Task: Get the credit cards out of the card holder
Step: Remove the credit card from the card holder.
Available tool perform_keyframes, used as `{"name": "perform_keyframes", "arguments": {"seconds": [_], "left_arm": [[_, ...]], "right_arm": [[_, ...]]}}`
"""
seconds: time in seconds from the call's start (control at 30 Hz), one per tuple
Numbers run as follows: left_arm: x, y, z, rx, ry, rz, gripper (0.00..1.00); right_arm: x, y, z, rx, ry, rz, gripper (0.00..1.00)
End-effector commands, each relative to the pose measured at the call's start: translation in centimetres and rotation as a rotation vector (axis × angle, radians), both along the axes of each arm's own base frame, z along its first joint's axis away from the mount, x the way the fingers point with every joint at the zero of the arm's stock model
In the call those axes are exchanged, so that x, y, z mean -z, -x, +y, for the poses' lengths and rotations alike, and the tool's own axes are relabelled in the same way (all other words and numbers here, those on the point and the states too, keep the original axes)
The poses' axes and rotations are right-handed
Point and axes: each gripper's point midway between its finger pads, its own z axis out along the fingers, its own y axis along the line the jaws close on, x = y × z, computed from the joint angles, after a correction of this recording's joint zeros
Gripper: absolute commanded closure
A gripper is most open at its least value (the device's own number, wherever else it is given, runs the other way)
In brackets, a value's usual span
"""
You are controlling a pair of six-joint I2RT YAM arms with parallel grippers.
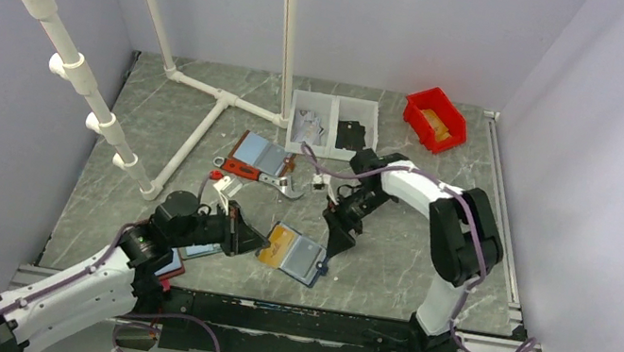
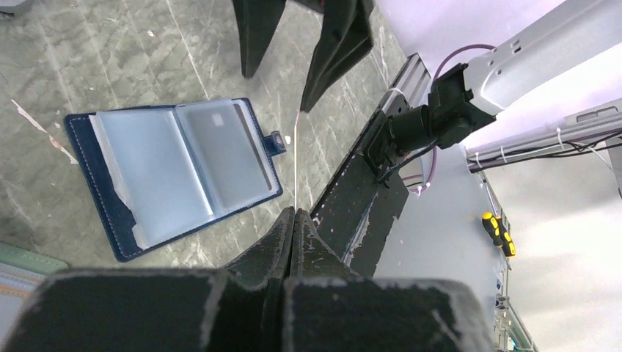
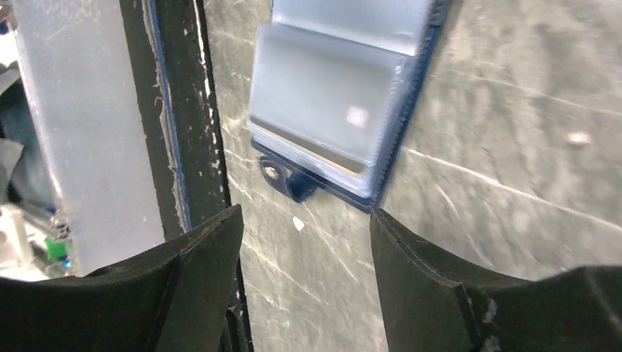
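The navy card holder (image 1: 306, 258) lies open on the table, light blue pockets up; it also shows as the holder (image 2: 176, 165) and the holder (image 3: 334, 95), with its strap tab (image 3: 286, 180). My left gripper (image 1: 261, 244) is shut on a tan credit card (image 1: 277, 247) just left of the holder. From the left wrist the card (image 2: 295, 154) shows only as a thin edge running out of the left gripper (image 2: 293, 211). My right gripper (image 1: 336, 237) (image 3: 304, 216) stands open over the table beside the strap tab, holding nothing. No black card shows in the holder.
A red-edged holder (image 1: 254, 155) and a metal wrench (image 1: 287, 187) lie behind. Two white bins (image 1: 333, 122) and a red bin (image 1: 435, 118) stand at the back. White pipes (image 1: 202, 124) cross the left. A green-edged holder (image 2: 22, 264) lies near my left arm.
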Motion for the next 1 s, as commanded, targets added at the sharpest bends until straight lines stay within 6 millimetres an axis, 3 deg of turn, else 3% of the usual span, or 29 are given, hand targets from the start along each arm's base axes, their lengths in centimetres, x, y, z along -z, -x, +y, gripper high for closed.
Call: {"name": "perform_keyframes", "arguments": {"seconds": [0.0, 0.1, 0.23, 0.43, 0.97], "left_arm": [[-1.7, -0.2, -1.2, 0.046, 0.084, -0.039, 1.00], [-2.2, -0.4, -1.7, 0.060, 0.119, -0.053, 1.00], [-2.7, -0.8, -2.4, 0.074, 0.161, -0.074, 1.00], [-3.6, -1.7, -3.2, 0.076, 0.202, -0.105, 1.00], [-5.4, -4.4, -4.6, 0.013, 0.256, -0.165, 1.00]], "right_arm": [[-2.4, -2.0, -0.6, 0.059, -0.051, -0.113, 0.33], [-4.3, -2.3, -0.7, 0.082, -0.136, -0.113, 0.33], [-7.8, -1.0, 0.4, 0.065, -0.326, -0.084, 0.33], [-10.4, 0.6, 1.3, 0.041, -0.485, 0.009, 0.33], [-11.9, -0.1, 2.2, 0.108, -0.632, 0.077, 0.33]]}}
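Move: The yellow card is already out and pinched in the left fingers, its middle about 3 cm right and 1 cm ahead of that hand. From the left hand, the right fingers are roughly 14 cm right, 4 ahead and 8 lower; the open blue holder is 6 right, 2 ahead, 11 below, and the wrench jaw 15 ahead, 3 right. For the right hand, the card is some 11 cm left, 3 back and 8 up. The yellow card, still pinched by the left hand, is carried about 4 cm right and 3 cm forward, rising a little late on, towards the right gripper. The right hand climbs some 10 cm from beside the holder's clasp, swinging briefly forward, then back and slightly left. Its wrist rolls about 30 degrees so the open fingers lift towards the card, without touching it. ##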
